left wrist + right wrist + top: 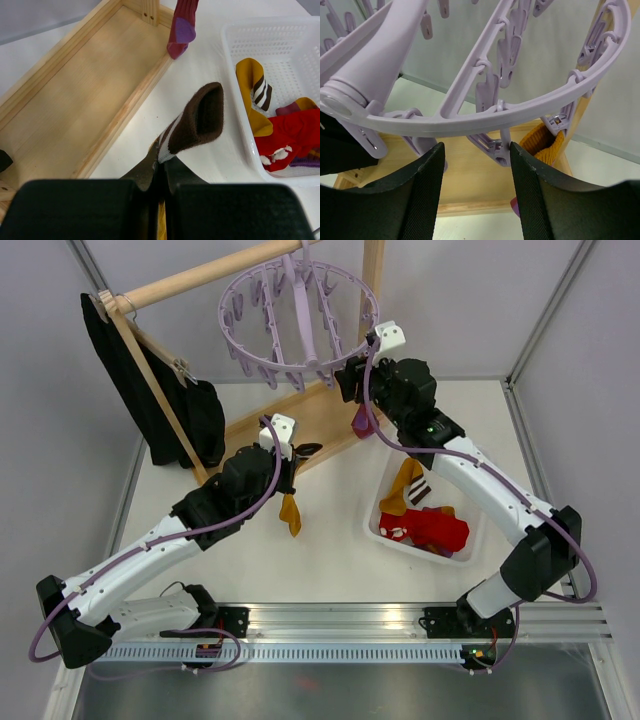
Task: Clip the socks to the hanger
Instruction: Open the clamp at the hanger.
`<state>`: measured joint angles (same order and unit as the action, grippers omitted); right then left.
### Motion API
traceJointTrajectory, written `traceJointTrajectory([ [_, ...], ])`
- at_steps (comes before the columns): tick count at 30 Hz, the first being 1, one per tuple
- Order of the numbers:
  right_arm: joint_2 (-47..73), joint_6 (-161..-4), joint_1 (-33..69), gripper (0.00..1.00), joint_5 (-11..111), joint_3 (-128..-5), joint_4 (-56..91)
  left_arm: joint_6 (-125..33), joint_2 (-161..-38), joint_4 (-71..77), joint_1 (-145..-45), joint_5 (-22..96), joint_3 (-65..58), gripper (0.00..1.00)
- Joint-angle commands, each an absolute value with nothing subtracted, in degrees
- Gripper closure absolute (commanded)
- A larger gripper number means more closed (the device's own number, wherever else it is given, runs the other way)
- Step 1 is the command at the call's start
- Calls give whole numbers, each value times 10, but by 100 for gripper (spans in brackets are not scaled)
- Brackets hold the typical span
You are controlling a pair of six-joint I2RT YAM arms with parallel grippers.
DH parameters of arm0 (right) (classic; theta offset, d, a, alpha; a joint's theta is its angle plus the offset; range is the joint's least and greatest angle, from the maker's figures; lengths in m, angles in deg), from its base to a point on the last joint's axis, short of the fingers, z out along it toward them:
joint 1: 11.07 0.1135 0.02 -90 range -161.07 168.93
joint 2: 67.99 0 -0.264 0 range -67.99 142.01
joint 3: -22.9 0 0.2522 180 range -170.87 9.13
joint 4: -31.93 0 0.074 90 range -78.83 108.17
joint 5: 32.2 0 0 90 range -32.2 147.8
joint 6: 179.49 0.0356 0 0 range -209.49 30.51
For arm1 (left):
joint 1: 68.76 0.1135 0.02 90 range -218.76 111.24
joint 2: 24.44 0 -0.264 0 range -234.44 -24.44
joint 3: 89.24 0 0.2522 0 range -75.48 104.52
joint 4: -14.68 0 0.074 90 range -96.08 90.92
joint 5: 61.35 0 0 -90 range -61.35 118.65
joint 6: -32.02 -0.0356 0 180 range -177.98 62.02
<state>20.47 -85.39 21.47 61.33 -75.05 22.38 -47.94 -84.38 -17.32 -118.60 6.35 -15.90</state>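
The lavender hanger (300, 315) hangs from the wooden rail at the back. My right gripper (355, 380) is open just under its near rim. In the right wrist view a peg (492, 142) lies between the fingers (530, 175), close to the right one. An orange knitted cuff (545, 142) is pinched in the neighbouring peg, and a maroon sock with a purple heel (362, 422) dangles there. My left gripper (295, 452) is shut on a sock with a brown, white-striped cuff (197, 125). Its mustard foot (290, 512) hangs below.
A white basket (392, 472) at the right holds a mustard sock (252, 95), a red sock (295, 135) and others. The wooden rack's base (75, 100) lies under the hanger. A black garment (150, 390) on a wooden hanger leans at the left.
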Motion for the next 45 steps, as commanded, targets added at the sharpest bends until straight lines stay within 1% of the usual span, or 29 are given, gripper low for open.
traceJointTrajectory([
  [1, 216, -868, 221, 39, 645, -765, 256, -471, -841, -158, -1182, 69, -152, 98],
  [19, 239, -872, 225, 40, 675, -779, 293, -479, -842, -158, -1182, 68, -150, 98],
  [27, 250, -880, 231, 41, 676, -800, 285, -479, -844, -158, -1182, 69, -150, 98],
  [32, 255, -883, 234, 45, 679, -809, 278, -479, -844, -159, -1182, 69, -151, 98],
  [35, 255, -883, 235, 54, 681, -810, 277, -478, -842, -159, -1182, 69, -151, 98],
  [36, 255, -883, 236, 54, 681, -810, 277, -478, -842, -158, -1182, 69, -152, 98],
  [39, 253, -880, 237, 59, 685, -808, 272, -477, -842, -158, -1182, 69, -152, 98],
  [42, 252, -872, 238, 63, 691, -808, 268, -476, -844, -153, -1182, 70, -151, 98],
  [45, 247, -862, 239, 70, 699, -809, 255, -475, -854, -152, -1182, 74, -138, 98],
])
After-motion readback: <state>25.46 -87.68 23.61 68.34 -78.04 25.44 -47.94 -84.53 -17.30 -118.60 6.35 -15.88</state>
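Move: The clamp on the hanger's near rim is roughly 3 cm ahead of the right fingertips, 1 cm to their left and 1 cm below. Its neighbour along the rim is about 7 cm left and 1 cm ahead. The sock already hung has its middle some 8 cm ahead, 4 cm right and 11 cm lower. From the left hand, the aimed-at clamp lies about 18 cm ahead, 11 cm right and 9 cm up. The right fingers come to pinch the near-rim clamp from both sides, narrowing from well open to less than half open late in the move. First the hand eases forward about 2 cm while dipping nearly as much, then rises again and shifts about 1 cm left, turning some 5 degrees clockwise to bring the clamp between the fingers. The left hand stays still and keeps its brown-and-mustard sock. ##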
